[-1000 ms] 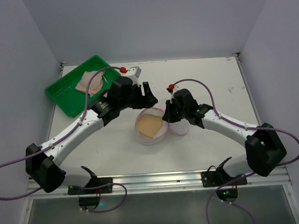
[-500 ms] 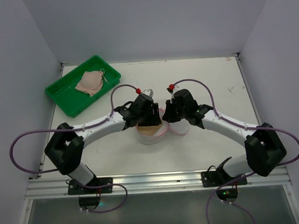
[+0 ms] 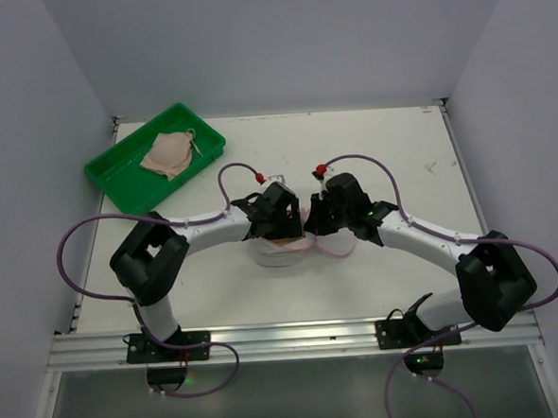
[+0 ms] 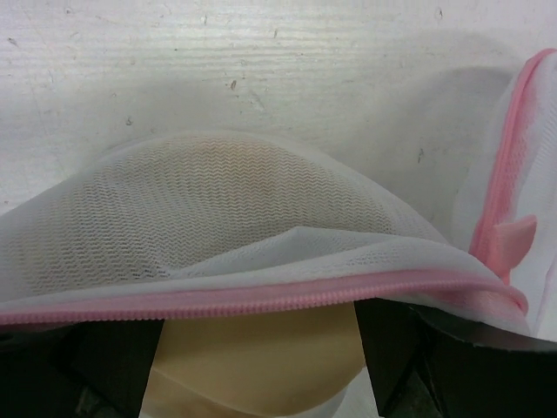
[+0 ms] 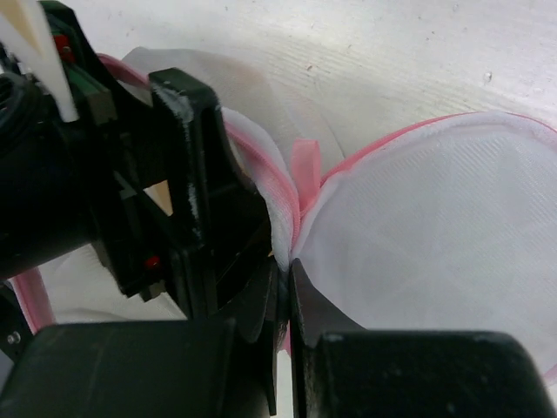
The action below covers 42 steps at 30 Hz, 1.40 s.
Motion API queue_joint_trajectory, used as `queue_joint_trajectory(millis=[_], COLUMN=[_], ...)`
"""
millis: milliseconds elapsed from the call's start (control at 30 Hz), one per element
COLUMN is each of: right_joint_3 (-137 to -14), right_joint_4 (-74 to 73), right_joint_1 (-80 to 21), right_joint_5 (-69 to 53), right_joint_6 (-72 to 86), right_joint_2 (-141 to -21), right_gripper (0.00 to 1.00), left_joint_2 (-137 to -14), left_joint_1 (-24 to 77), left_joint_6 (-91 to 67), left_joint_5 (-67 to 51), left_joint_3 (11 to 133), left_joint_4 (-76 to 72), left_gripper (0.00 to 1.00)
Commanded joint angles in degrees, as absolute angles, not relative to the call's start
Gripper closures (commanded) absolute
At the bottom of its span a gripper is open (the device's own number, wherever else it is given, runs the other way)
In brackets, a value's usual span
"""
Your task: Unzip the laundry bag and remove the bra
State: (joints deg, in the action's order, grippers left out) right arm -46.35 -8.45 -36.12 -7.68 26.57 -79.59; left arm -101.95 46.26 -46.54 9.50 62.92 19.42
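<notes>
The laundry bag (image 3: 333, 245) lies unzipped at the table's middle, white mesh with pink zipper trim. My right gripper (image 3: 310, 218) is shut on its trim where the two halves meet (image 5: 285, 266); the folded-back half (image 5: 435, 226) lies to its right. My left gripper (image 3: 282, 230) reaches into the bag's mouth, jaws open. In the left wrist view its dark fingers (image 4: 392, 348) stand wide apart on either side of the beige bra (image 4: 252, 357). The pink zipper rim (image 4: 261, 296) and mesh (image 4: 218, 200) arch over the cup. I cannot tell if the fingers touch the bra.
A green tray (image 3: 116, 172) stands at the back left with another beige fabric piece (image 3: 167, 152) in it. The left arm's cable loops out over the table's left side. The two wrists sit close together over the bag.
My left gripper has lowered from above the bag into its open mouth. The right gripper has kept its hold on the trim.
</notes>
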Motion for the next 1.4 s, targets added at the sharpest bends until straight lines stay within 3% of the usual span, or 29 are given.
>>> queue_joint_trajectory(millis=[0,167,267,300,400,633,933,1167,1367], right_joint_3=[-46.4,-47.3,-47.5,-47.4,-47.2,-48.3,-49.3,-49.0,-48.2], right_joint_4=[-6.0,-5.3,-5.2,-5.0,-5.4,-8.4,-11.3,-11.1,-11.6], right_joint_1=[-37.1,-38.9,-39.5,-39.6,-39.6,-38.3,-37.8,-37.8,-37.8], right_joint_5=[-9.6,-10.1,-10.0,-9.9,-8.7,-0.7,5.5,3.4,2.9], right_joint_6=[27.2,27.9,28.5,28.7,29.0,26.5,23.7,23.7,23.9], right_joint_2=[-78.6,-79.5,-80.2,-80.2,-80.7,-80.9,-82.5,-82.1,-81.4], right_gripper=[1.00,1.00,1.00,1.00,1.00,1.00,1.00,1.00,1.00], left_joint_2=[-105.9,-110.5,-111.8,-111.5,-107.8,-90.8,-73.4,-67.1,-66.8], left_joint_1=[46.2,46.4,46.7,46.7,46.7,46.7,46.1,34.9,30.2], left_joint_6=[-49.0,-50.7,-50.4,-50.4,-49.7,-42.3,-28.0,-35.0,-40.0], left_joint_5=[12.3,12.2,11.0,11.0,11.3,7.0,-10.9,-20.8,-23.2], left_joint_3=[61.0,57.6,56.7,56.1,55.4,53.3,56.2,51.8,59.1], left_joint_4=[17.4,15.0,14.5,14.4,14.3,11.2,10.8,-4.1,-8.6], left_gripper=[0.14,0.36,0.61,0.77,1.00,1.00,1.00,1.00,1.00])
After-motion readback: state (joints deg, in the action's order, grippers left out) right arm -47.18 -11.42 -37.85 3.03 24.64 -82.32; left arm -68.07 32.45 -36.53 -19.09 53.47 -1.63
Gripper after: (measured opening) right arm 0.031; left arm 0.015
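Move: The left hand is already down in the open laundry bag with fingers spread around the bra, its middle roughly 2 cm below, 1 cm to the left and 1 cm back. The bag's unzipped lid flap lies about 10 cm to this hand's right and 2 cm back. The right hand holds the bag's rim in closed fingers; the bra is some 6 cm to its left, 2 cm back and 5 cm below. The left fingers pinch the bra after dipping about 2 cm forward and down, then haul it up some 25 cm, drawing back a little before coming forward again, while the wrist swings the fingertips upward from steeply down towards pointing right. The right hand keeps its pinch on the rim, giving 2 cm left and back, then shifting about 4 cm right and a little forward and down. ##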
